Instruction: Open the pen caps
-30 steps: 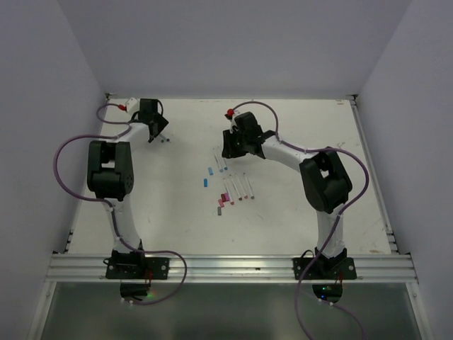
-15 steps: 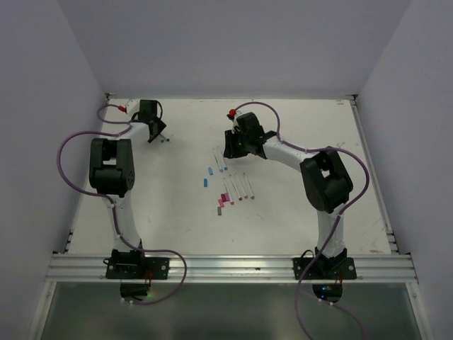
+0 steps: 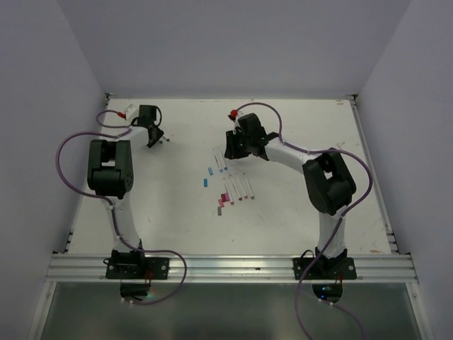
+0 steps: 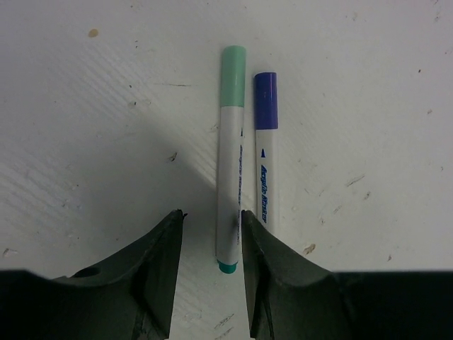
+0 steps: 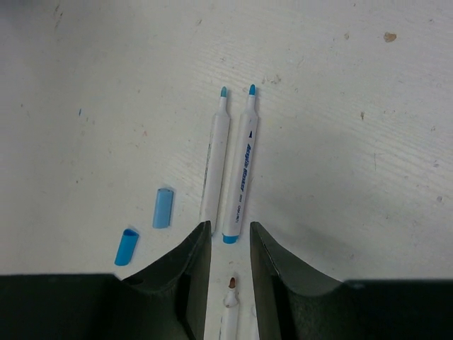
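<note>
Two capped pens lie side by side in the left wrist view, one with a mint-green cap (image 4: 233,67), the other with a purple cap (image 4: 265,100). My left gripper (image 4: 212,216) is open, low over the table and straddling the green pen's tail; the right finger touches the barrel and the left stands apart. In the right wrist view, two blue pen caps (image 5: 163,207) (image 5: 127,246) lie loose beside two uncapped blue-tipped pens (image 5: 241,170). My right gripper (image 5: 230,227) hangs narrowly open at their tails, over a red-tipped pen (image 5: 230,304) on the table.
In the top view, several uncapped pens (image 3: 241,188) lie mid-table, with pink caps (image 3: 224,198) and blue caps (image 3: 211,170) beside them. The table's back edge (image 3: 226,98) runs just behind both grippers. Purple cables loop around both arms.
My left gripper's jaws have narrowed around the green pen's tail and the wrist has shifted slightly. The right arm has hardly moved.
</note>
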### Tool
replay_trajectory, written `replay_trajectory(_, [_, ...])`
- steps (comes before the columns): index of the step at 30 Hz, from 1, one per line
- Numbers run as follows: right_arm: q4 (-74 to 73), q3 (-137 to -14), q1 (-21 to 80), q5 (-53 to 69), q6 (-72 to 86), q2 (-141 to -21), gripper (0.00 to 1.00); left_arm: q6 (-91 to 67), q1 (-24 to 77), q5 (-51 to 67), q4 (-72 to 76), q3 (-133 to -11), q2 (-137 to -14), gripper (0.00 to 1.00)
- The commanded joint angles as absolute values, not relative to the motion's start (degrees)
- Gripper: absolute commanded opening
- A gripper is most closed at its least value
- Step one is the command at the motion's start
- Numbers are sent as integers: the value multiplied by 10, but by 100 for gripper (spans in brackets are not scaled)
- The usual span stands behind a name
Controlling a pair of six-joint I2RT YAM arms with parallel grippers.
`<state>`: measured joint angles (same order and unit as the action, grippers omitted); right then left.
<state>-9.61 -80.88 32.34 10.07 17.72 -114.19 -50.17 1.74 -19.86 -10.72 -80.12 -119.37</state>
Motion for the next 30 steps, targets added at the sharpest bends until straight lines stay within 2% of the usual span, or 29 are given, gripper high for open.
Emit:
replay_trajectory(1, [-77, -803, 322, 104, 168, -1101, 33, -496, 11, -219, -125, -827, -1201, 42])
replay_trajectory(11, [-65, -797, 322, 114, 175, -1093, 32, -454, 12, -213, -176, -873, -1237, 40])
replay_trajectory(17, [-55, -784, 322, 113, 178, -1078, 32, -436, 11, -217, -183, -855, -1237, 31])
replay_trajectory(19, [-54, -781, 321, 113, 177, -1074, 32, -431, 11, -212, -180, -849, -1234, 25])
replay_trajectory(22, [-52, -774, 322, 111, 178, -1064, 32, -425, 11, -201, -173, -836, -1230, 12])
replay_trajectory(23, [-52, -772, 322, 112, 179, -1061, 32, -425, 11, -197, -171, -826, -1227, 3])
replay_trajectory(24, [-53, -772, 322, 112, 178, -1059, 32, -425, 11, -196, -168, -820, -1223, 0])
replay_trajectory(30, [-63, -760, 322, 110, 180, -1043, 32, -452, 11, -220, -124, -708, -1131, 0])
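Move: The green-capped pen's middle lies about 3 cm ahead of my left hand, 2 cm to its left and roughly 1 cm below; its tail end reaches back between my open fingers. Beside it, on the right, is the blue-capped pen, its middle about 4 cm ahead, level sideways, and as low. From my right hand the green-capped pen is roughly 13 cm ahead, 30 cm left and 6 cm down. I ease my left hand about 1 cm forward along the green-capped pen, sinking slightly and turning around 5 degrees. My fingers close fully and pinch its barrel towards the tail end, then I pull back some 2 cm, still low. My right hand, empty and with its opening unchanged, rises about 3 cm and draws back 1 cm. ##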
